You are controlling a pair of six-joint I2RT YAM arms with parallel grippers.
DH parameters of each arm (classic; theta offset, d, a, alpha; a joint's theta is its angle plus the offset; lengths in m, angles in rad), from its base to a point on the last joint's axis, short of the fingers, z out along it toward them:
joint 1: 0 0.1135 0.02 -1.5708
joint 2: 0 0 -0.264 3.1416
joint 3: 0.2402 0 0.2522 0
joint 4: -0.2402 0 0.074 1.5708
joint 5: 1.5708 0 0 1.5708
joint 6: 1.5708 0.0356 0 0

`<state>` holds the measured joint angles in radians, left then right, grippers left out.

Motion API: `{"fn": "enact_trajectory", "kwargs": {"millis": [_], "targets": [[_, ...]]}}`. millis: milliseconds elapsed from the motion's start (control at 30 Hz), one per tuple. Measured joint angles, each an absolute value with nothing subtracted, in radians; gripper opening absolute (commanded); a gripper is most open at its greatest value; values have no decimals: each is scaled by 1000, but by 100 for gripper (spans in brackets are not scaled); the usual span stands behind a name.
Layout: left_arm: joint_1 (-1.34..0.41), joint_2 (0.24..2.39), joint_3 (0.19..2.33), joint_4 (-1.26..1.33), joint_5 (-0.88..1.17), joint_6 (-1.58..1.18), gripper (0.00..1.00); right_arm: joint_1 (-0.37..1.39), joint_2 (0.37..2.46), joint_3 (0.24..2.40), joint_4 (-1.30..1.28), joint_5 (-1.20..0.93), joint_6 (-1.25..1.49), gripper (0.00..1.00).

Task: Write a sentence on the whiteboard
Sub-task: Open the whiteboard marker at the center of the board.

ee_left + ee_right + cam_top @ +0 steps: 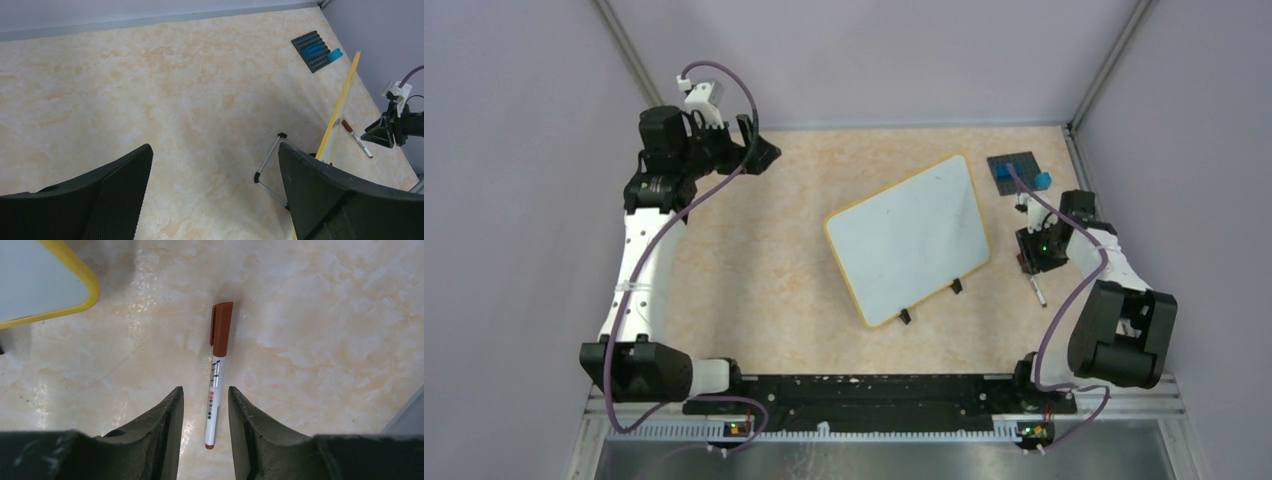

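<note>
The whiteboard (909, 240) lies tilted at the table's middle, its yellow rim (340, 107) edge-on in the left wrist view and one corner (35, 280) in the right wrist view. Its face looks blank; the sentence is not in view. A white marker with a brown cap (217, 375) lies flat on the table right of the board (1037, 291). My right gripper (205, 390) hovers over the marker's capped half, jaws partly open, with a gap on each side of the barrel. My left gripper (215, 146) hangs wide open and empty at the far left (759, 150).
A dark grey studded plate (1014, 168) with a light blue brick (1043, 180) sits at the far right corner. The board's wire stand (267, 165) rests on the table behind it. Grey walls close in the table on three sides.
</note>
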<state>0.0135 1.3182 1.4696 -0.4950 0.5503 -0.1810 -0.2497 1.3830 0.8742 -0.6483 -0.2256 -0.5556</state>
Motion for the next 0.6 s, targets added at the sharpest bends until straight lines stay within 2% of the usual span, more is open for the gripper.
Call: {"fn": "enact_trajectory", "kwargs": {"millis": [233, 367, 600], "targets": [[14, 1318, 1460, -494, 550, -180, 99, -250, 1462, 822, -568, -181, -567, 33], [14, 1318, 1457, -493, 554, -180, 99, -250, 1494, 811, -534, -174, -569, 27], [14, 1319, 1451, -493, 561, -168, 99, -250, 1507, 806, -503, -178, -569, 4]]}}
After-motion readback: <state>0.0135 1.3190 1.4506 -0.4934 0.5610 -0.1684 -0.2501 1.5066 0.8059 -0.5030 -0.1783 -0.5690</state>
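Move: The whiteboard marker lies on the table just under the right hand, its middle about 5 cm below, 1 cm back and 1 cm to the right, cap end pointing outward. The whiteboard's middle is some 29 cm to this hand's left, 6 cm farther out and roughly 3 cm above it. The dark tray sits about 27 cm ahead and 2 cm to the right, 5 cm lower. From the left hand, the marker is roughly 58 cm to the right, 11 cm back and 34 cm below. Straight down, quickly and then easing off, the right hand sinks some 4.5 cm with a slight drift of about 1 cm to its right, fingers straddling the marker. Down at the table it stops and the fingers, already part-closed, shut on the white barrel just behind the brown cap, one pad coming to each side. ##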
